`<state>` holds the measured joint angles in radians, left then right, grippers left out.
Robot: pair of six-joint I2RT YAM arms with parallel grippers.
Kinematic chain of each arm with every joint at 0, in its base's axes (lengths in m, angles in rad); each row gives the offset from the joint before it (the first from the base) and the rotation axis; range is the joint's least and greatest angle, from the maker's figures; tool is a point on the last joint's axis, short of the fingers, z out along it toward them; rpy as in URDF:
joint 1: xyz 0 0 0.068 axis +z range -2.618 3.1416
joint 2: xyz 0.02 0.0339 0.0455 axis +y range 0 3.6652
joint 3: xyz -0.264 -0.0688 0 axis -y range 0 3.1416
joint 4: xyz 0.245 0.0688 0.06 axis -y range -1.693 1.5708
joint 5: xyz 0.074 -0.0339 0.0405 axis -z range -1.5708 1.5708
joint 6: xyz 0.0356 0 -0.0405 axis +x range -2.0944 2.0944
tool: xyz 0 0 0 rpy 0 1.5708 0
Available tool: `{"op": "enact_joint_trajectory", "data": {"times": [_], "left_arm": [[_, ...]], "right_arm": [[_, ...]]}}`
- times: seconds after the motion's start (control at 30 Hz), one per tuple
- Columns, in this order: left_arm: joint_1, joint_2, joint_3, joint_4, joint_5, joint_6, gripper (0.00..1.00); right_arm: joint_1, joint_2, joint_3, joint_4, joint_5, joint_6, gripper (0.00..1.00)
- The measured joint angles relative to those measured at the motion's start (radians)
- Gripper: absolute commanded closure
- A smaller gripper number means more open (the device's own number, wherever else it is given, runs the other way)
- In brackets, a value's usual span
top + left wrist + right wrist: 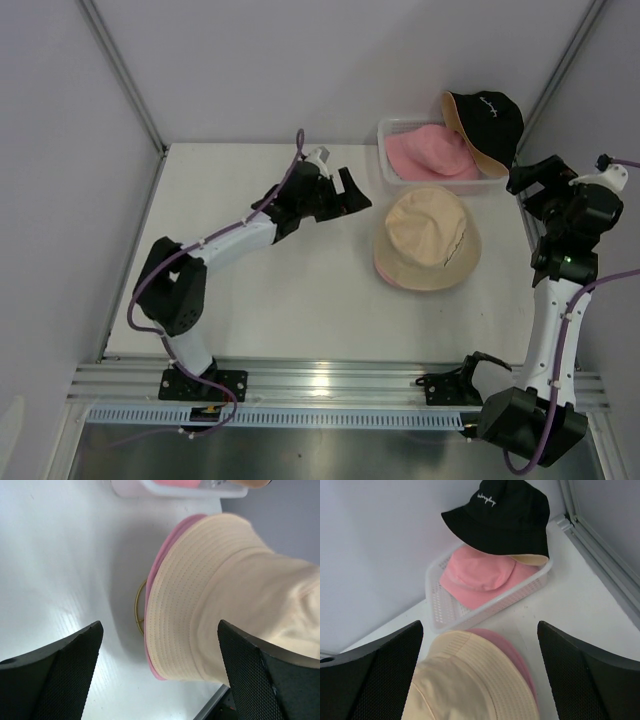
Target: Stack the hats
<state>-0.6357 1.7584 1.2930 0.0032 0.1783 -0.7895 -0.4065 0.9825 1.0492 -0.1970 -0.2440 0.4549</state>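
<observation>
A beige hat point(428, 238) sits on top of a pink hat point(393, 280) at mid-right of the table; only the pink brim edge shows. A second pink hat point(430, 152) lies in the clear bin point(392, 172). The black hat point(485, 122) with white lettering rests on the bin's right end. My left gripper point(352, 192) is open and empty, left of the beige hat point(225, 595). My right gripper point(527, 178) is open and empty, right of the stack, looking over the beige hat point(465, 680), the binned pink hat point(480, 575) and the black hat point(500, 515).
A gold wire ring point(137, 607) pokes out from under the stacked hats' brim. The bin point(440, 610) stands against the back wall. Grey walls and a metal frame post point(600, 545) close in the right side.
</observation>
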Motion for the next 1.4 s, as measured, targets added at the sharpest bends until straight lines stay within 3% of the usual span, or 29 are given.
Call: {"op": "enact_joint_trajectory", "data": {"times": [0.3,0.6,0.83,1.2,1.4], "left_arm": [[0.076,-0.138,0.111,-0.128,0.080,0.096,0.01],[0.165,-0.301,0.163,-0.267,0.029,0.235,0.01],[0.194,-0.330,0.212,-0.306,0.027,0.397,0.01],[0.224,-0.221,0.224,-0.313,0.190,0.425,0.00],[0.225,-0.193,0.257,-0.320,0.208,0.444,0.01]], "right_arm": [[0.040,0.014,0.004,-0.111,-0.026,-0.003,0.01],[0.058,0.067,0.080,-0.106,-0.063,-0.014,0.01],[0.151,0.441,0.476,-0.054,-0.037,-0.103,0.01],[0.183,1.228,1.299,-0.174,0.092,-0.276,0.04],[0.170,1.378,1.365,-0.159,0.132,-0.327,0.03]]}}
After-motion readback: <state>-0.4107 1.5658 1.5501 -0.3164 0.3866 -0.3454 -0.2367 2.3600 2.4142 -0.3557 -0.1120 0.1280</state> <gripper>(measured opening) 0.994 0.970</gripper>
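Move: Out ahead of the right hand, roughly 28 cm forward, 1 cm to its right and 16 cm below, the black hat leans in the basket. The pink basket hat lies about 26 cm forward, 15 cm left and 24 cm lower than that hand; the stacked tan hat is some 18 cm to its left, 3 cm back and 21 cm down. From the left hand, the black hat lies about 24 cm forward, 40 cm right and 2 cm lower. Reaching some 32 cm forward to the black hat, the right hand first makes a small dip, arches over, then sinks and veers right, ending about 8 cm lower with its wide-open fingers around the far right part of the crown, tipped slightly farther down and rolled left side down. The left hand, also open, backs up and left away from the tan hat, its fingers tilting up. ##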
